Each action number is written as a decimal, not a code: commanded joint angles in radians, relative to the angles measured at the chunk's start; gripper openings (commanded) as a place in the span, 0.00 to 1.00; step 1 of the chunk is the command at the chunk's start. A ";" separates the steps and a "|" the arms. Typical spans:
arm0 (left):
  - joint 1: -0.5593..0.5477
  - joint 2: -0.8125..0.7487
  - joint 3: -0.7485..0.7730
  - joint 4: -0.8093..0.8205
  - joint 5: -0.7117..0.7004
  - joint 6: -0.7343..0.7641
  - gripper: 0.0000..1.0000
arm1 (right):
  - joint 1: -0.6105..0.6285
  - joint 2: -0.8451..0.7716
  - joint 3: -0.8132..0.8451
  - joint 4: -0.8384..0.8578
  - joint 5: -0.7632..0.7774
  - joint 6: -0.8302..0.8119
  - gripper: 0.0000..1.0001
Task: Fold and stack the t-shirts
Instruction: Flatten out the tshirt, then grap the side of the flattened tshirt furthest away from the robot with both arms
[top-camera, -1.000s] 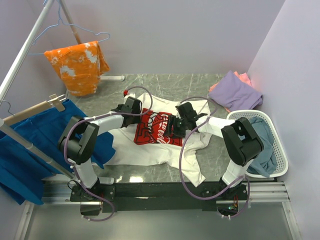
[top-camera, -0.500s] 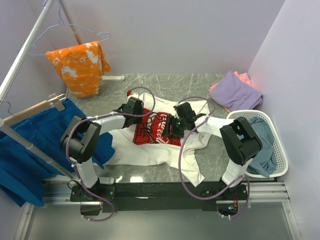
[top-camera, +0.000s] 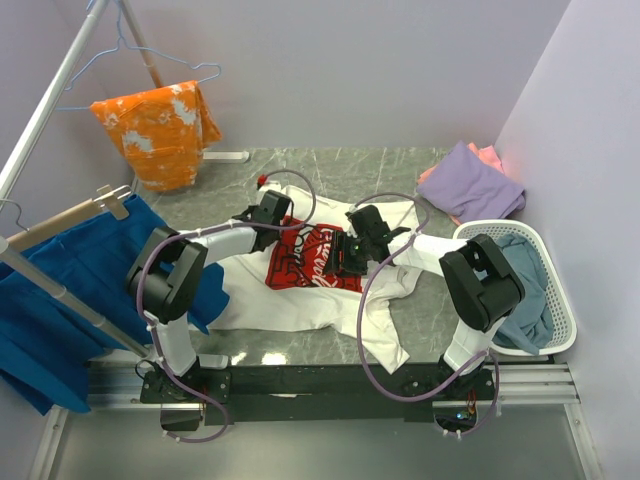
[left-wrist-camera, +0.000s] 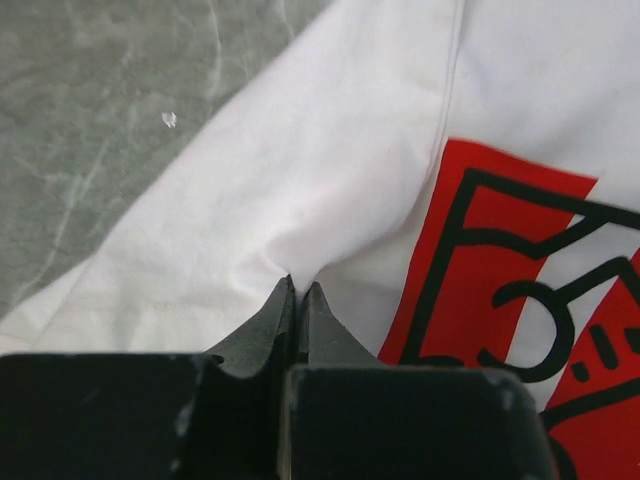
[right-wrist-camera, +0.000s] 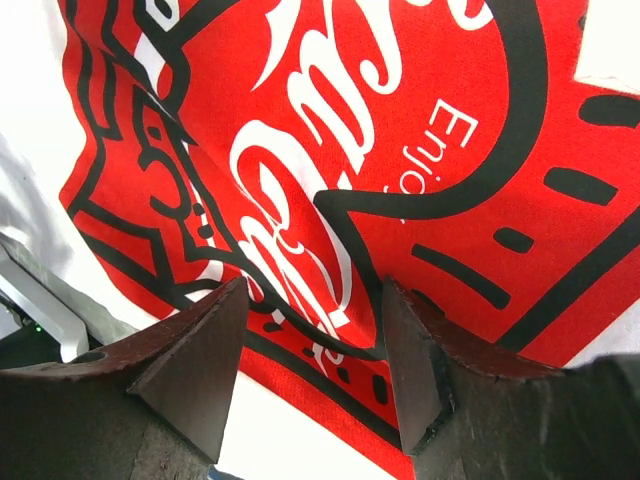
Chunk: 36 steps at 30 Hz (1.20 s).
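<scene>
The white t-shirt (top-camera: 290, 300) lies spread on the table, its red-and-white chest print (top-camera: 315, 258) facing up. My left gripper (top-camera: 278, 225) sits at the print's upper left corner. In the left wrist view it (left-wrist-camera: 298, 287) is shut on a small pinched ridge of the white t-shirt (left-wrist-camera: 300, 150), just left of the print (left-wrist-camera: 500, 280). My right gripper (top-camera: 345, 255) hovers low over the print's right side. Seen from the right wrist, it (right-wrist-camera: 315, 300) is open, with only the print (right-wrist-camera: 400, 130) between its fingers. A purple t-shirt (top-camera: 470, 185) lies over a salmon-pink one (top-camera: 490, 155) at the back right.
A white laundry basket (top-camera: 560, 300) at the right edge holds a grey-blue t-shirt (top-camera: 525, 290). An orange white-splotched garment (top-camera: 160, 130) hangs at the back left, and a large blue cloth (top-camera: 60, 290) hangs from the rack on the left. Bare grey tabletop (top-camera: 330, 165) shows behind the shirt.
My left gripper slid slightly right onto the shirt and closed, pinching up white cloth beside the print. The right gripper stayed open and barely moved.
</scene>
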 joint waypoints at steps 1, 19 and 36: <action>0.000 -0.017 0.092 -0.033 -0.088 0.019 0.01 | 0.007 0.013 -0.043 -0.070 0.079 -0.031 0.63; 0.314 0.348 0.521 -0.075 -0.346 0.125 0.61 | 0.003 -0.044 -0.051 -0.113 0.192 -0.057 0.63; 0.007 -0.167 0.103 -0.018 -0.001 -0.130 0.99 | -0.302 0.020 0.210 -0.120 0.232 -0.033 0.68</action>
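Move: The left hand already pinches the white t-shirt; the bare table spot for that edge lies about 13 cm ahead and 17 cm left, with the white rack foot roughly 17 cm ahead and 11 cm left. The red print is some 8 cm right and 7 cm back. From the right hand, the shirt's far right part is about 12 cm ahead and 14 cm right; the purple shirt is some 18 cm ahead and 30 cm right. Left hand arcs its pinched edge 17 cm left and 13 forward, releases, retreats up; right hand shifts right-forward. ##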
